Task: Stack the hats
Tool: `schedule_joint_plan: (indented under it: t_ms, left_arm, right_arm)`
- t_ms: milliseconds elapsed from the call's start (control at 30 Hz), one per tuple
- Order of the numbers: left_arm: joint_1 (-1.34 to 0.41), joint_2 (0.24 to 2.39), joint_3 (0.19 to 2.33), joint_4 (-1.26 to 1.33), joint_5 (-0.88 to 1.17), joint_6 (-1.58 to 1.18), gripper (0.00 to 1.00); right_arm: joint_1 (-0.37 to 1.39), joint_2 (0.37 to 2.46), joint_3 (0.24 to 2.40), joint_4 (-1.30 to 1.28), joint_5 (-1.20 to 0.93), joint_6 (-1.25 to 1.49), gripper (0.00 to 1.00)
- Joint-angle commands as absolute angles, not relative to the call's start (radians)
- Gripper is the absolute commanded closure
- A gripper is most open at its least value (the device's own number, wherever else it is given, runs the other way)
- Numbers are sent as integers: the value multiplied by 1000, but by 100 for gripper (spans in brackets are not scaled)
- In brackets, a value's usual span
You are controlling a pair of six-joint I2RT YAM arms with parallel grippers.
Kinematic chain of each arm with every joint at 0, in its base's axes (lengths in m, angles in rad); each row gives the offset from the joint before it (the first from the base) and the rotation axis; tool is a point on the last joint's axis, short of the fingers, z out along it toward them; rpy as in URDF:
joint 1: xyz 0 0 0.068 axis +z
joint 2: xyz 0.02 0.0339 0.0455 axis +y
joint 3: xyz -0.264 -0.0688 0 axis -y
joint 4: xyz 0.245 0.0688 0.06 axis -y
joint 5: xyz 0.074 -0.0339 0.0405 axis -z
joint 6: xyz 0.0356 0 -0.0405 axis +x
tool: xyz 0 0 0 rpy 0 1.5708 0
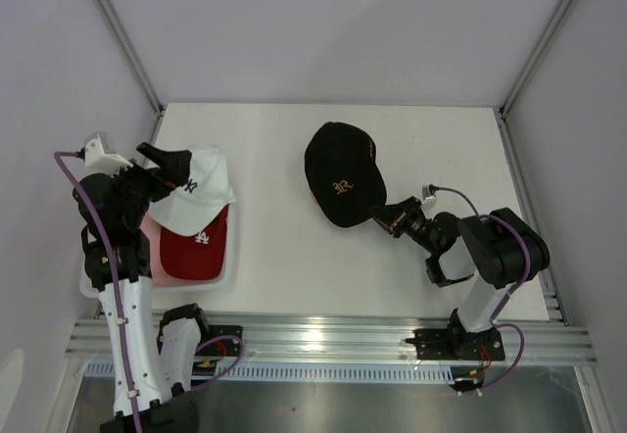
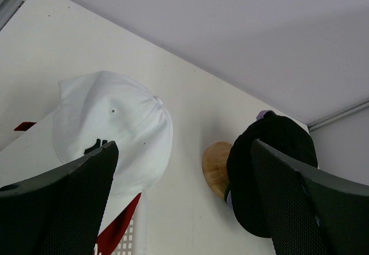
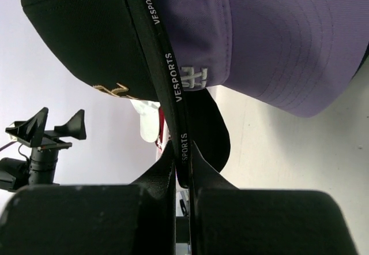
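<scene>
A black cap sits right of centre, over a lavender cap and a round wooden stand. My right gripper is shut on the black cap's brim edge. A white cap lies on a red cap in the white mesh basket at the left. A pink edge shows beside the red cap. My left gripper is open and empty, just left of the white cap.
The side walls and metal corner posts close in the white table. A metal rail runs along the near edge by the arm bases.
</scene>
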State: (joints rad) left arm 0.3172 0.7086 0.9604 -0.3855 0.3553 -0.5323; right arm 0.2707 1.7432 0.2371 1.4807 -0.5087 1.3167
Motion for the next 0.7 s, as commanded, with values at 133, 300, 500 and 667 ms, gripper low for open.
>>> schedule_joint_plan:
  t_ms: [133,300,500,667]
  left_arm:
    - [292,696,1006,-402,359,-500,0]
    - [230,707,1043,-411,334,-488,1]
    - [134,730,1063,-405,310,-459,1]
    - [-76,804,1093,-390,287,-379,1]
  right_arm:
    - [232,1796,184,1382,-515,1178,69]
    - [180,1634,245,1171,-557,1109,35]
    - [212,1146,509,309,-335,655,17]
    - [147,991,827,-67,-216,428,8]
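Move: The right hand has the black hat's right-hand edge, near the brim, in its shut fingers; the hat's middle lies about 9 cm ahead, 8 cm left and 4 cm higher. The purple hat sits under it, about 9 cm ahead and 8 cm left of that hand, roughly level. From the open left hand the black hat is some 9 cm ahead, 33 cm right and 18 cm below; the white hat is 12 cm ahead, 5 cm left and 27 cm down. Letting go of the black hat's edge, the right hand opens wide, first sinks about 4 cm and eases right, then climbs fast some 18 cm, drifting forward and farther right, away from the hat, rolling left side down while its fingers tip up and swing clockwise. The left hand, still open and empty, swings some 7 cm right towards the stack, turning about 15 degrees clockwise. ##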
